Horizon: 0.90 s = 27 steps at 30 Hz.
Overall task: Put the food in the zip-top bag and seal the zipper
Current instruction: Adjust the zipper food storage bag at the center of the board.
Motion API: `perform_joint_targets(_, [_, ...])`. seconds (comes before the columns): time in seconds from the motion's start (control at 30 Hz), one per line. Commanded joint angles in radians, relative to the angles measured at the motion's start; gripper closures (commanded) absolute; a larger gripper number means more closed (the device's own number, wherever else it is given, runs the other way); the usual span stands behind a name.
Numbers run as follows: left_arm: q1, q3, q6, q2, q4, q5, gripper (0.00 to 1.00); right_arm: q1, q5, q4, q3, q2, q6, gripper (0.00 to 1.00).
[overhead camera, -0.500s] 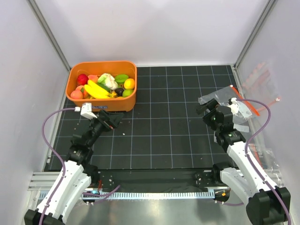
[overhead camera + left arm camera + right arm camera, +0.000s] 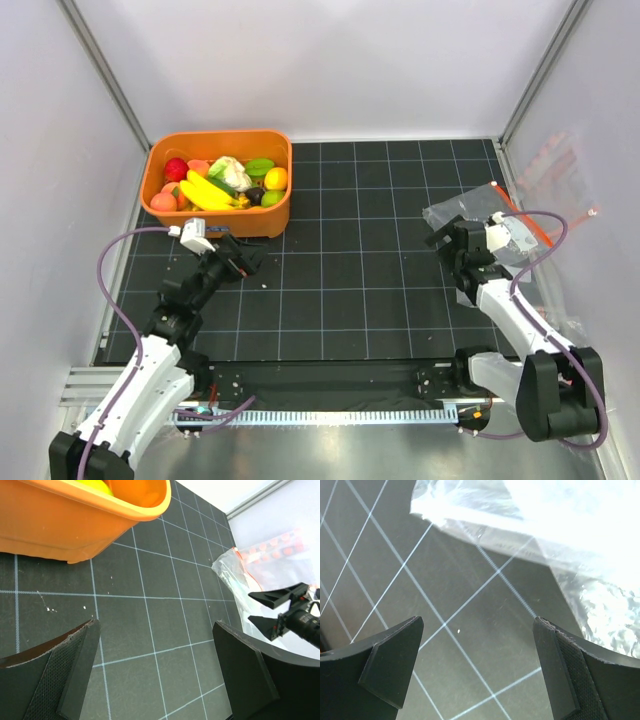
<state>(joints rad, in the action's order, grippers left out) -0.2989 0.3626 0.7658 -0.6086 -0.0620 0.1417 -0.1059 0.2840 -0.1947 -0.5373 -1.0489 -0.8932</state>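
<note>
The food (image 2: 215, 180), a yellow banana (image 2: 205, 192), a white cauliflower (image 2: 232, 172), a red apple (image 2: 176, 168) and other toy pieces, lies in an orange bin (image 2: 262, 215) at the back left. The crinkly clear zip-top bag (image 2: 468, 208) lies at the right, its red-orange zipper (image 2: 505, 196) along the far edge. My left gripper (image 2: 245, 262) hovers open over the mat just in front of the bin (image 2: 75, 525), nothing between its fingers. My right gripper (image 2: 445, 236) stands open at the bag's near-left corner (image 2: 470, 510), over bare mat.
A black gridded mat (image 2: 350, 280) covers the table. White walls with metal posts close in on left, back and right. More clear plastic (image 2: 572, 326) lies by the right wall behind the right arm. In the left wrist view the right gripper (image 2: 280, 610) shows beside the bag (image 2: 231, 572).
The right arm has folded lower and swung its elbow in, with its gripper staying at the bag's corner. The left gripper has barely moved. Both stay open.
</note>
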Motion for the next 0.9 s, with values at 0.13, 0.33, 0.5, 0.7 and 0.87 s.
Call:
perform_joint_targets(0.13, [-0.002, 0.032, -0.028, 0.041, -0.038, 0.016, 0.0, 0.055, 0.012, 0.144, -0.091, -0.146, -0.016, 0.0])
perform_joint_targets(0.33, [-0.002, 0.03, -0.031, 0.047, -0.038, 0.006, 0.0, 0.078, 0.058, 0.124, -0.216, -0.353, -0.105, 0.0])
perform_joint_targets(0.5, [-0.002, 0.036, -0.028, 0.053, -0.038, 0.012, 0.0, 0.084, 0.176, 0.124, -0.242, -0.424, -0.234, 0.0])
perform_joint_targets(0.7, [-0.003, 0.033, -0.013, 0.066, -0.039, 0.027, 0.0, 0.094, 0.273, 0.069, -0.29, -0.482, -0.368, 0.0])
perform_joint_targets(0.87, [-0.008, 0.027, -0.013, 0.076, -0.041, 0.021, 0.0, 0.152, 0.336, 0.061, -0.277, -0.48, -0.435, 0.09])
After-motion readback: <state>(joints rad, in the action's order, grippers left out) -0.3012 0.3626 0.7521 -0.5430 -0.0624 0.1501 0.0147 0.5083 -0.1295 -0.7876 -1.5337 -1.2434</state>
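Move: The zipper bag lies flat by the right wall. Its middle is about 10 cm to the right of the right gripper, 4 cm ahead and some 6 cm below. Its orange zipper strip runs along the far right side, roughly 18 cm to the right and 7 cm ahead of that gripper. A second clear bag lies about 10 cm to the gripper's right and 9 cm back. From the left gripper, the zipper bag is about 57 cm right, 9 cm ahead and well below. Reach the right gripper forward about 7 cm while sinking some 3.5 cm to the bag's near-left edge. As the forward reach slows, sweep right, about 7 cm in all, and turn the wrist about 30 degrees clockwise. Keep the fingers wide open so that they come over that edge, touching the film. ##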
